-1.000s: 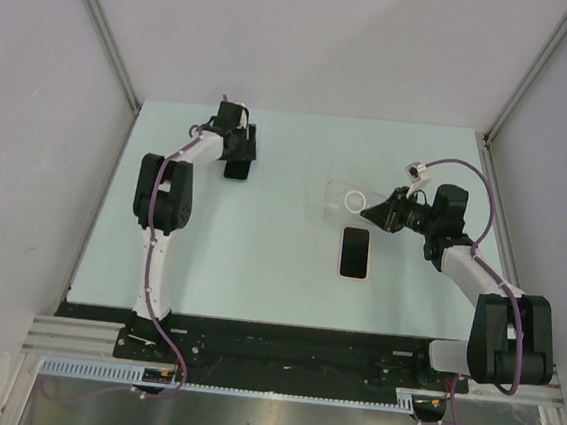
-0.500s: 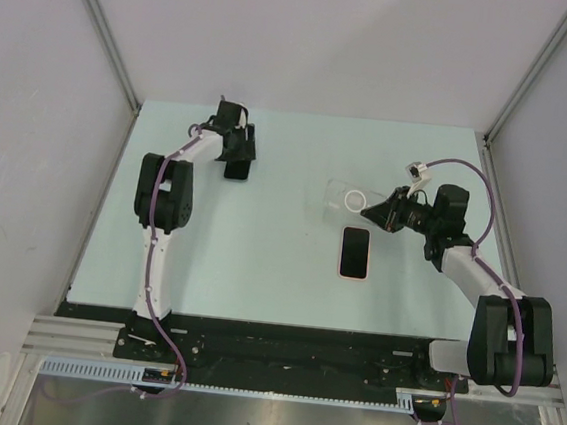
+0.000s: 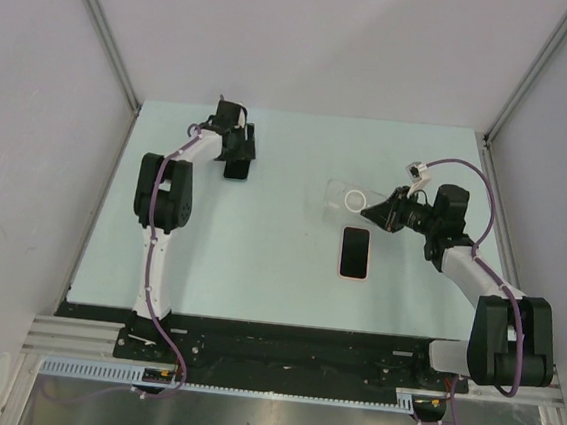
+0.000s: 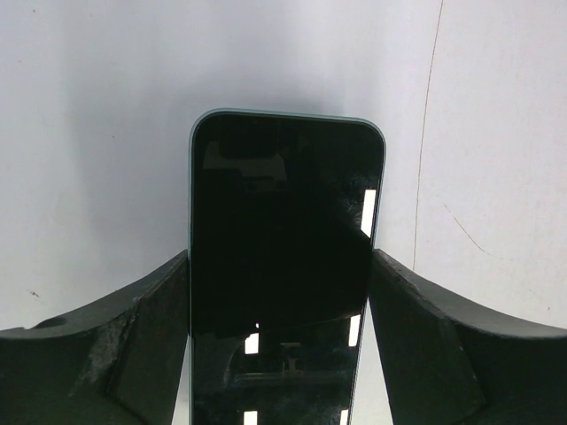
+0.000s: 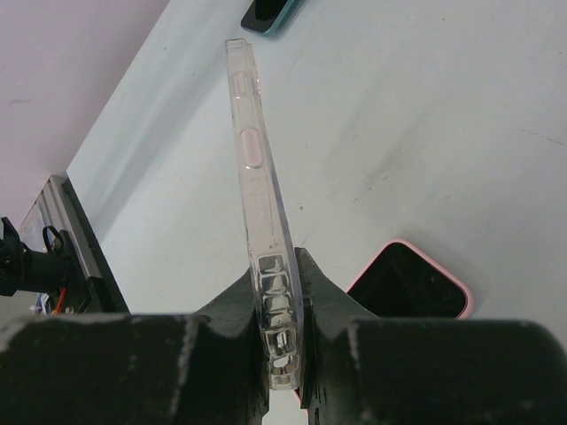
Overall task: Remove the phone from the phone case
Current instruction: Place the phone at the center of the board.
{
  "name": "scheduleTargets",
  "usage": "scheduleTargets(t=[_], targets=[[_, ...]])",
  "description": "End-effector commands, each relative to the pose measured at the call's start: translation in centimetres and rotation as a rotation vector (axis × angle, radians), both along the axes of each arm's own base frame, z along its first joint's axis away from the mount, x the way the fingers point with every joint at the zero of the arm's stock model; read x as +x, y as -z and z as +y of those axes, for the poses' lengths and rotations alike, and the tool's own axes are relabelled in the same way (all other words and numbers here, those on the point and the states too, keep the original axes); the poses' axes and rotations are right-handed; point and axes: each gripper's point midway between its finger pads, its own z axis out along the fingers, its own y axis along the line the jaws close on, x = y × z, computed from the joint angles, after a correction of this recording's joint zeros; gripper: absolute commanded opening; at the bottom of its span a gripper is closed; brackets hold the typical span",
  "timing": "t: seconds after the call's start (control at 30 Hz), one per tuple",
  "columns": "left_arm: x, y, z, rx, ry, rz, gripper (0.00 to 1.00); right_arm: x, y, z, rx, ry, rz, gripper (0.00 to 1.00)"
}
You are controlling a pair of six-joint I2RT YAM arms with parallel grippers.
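Note:
A dark-screened phone [image 4: 283,221] with a teal rim sits between the fingers of my left gripper [image 4: 280,258], which are open around its two long sides. In the top view this phone [image 3: 235,169] is at the back left of the table, under the left gripper [image 3: 237,154]. My right gripper [image 5: 285,266] is shut on one end of the clear phone case [image 5: 252,159], which is empty and is held roughly flat above the table. From above, the case [image 3: 345,198] with its white ring shows just left of the right gripper [image 3: 372,213].
A second phone with a pink rim [image 3: 356,252] lies flat, screen up, in the middle of the pale green table [image 3: 262,231], just below the held case. It also shows beside the right fingers as the pink-rimmed phone [image 5: 412,282]. Grey walls enclose the table.

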Motion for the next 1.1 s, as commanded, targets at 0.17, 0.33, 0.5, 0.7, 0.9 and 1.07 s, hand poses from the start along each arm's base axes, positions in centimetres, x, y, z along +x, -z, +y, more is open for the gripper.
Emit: scheduleTargets(t=[0.17,0.33,0.5,0.7,0.9,1.07], targets=[[1.5,-2.4,-0.1,-0.036,-0.022,-0.063,0.86,0.0,-1.8,-0.1,0.010,-0.010,-0.078,0.00],[1.4,-2.5,0.0,-0.035,-0.032,-0.064,0.89,0.0,-1.8,-0.1,0.010,-0.012,-0.078,0.00],[1.0,-4.4,-0.2,-0.056,-0.027,-0.085,0.98,-0.1,-1.8,-0.1,0.009,-0.017,-0.080,0.00],[0.0,-9.7,-1.2,-0.100,0.036,-0.160,1.00,-0.4,-1.6,0.2,0.000,-0.040,-0.089,0.00],[-2.5,-15.2,-3.6,-0.106,0.239,-0.274,1.00,-2.2,-1.2,1.7,-0.030,-0.151,-0.118,0.00],[-7.1,-19.7,-7.8,-0.121,0.612,-0.445,1.00,-4.3,-0.9,3.3,-0.045,-0.280,-0.159,0.00]])
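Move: The phone lies flat on the board between the left fingers, its middle about 2 cm behind the left hand point and 1 cm below. From the left hand, the pink-edged phone lies roughly 29 cm back and 37 cm right; the clear case in the right gripper hangs some 21 cm back, 34 cm right and 14 cm higher. From the right hand, the released phone's place is about 22 cm ahead, 40 cm left and 15 cm down. The left fingers let go of the phone's two long edges, spreading fully while the hand stays put; then the hand comes free and rises quickly, about 14 cm, away from the phone, drifting back and right late on as the wrist tips up and swings some 15 degrees clockwise. The right hand keeps its pinch on the clear case and, near the end, carries it about 3 cm back and left, turning slightly counter-clockwise. ##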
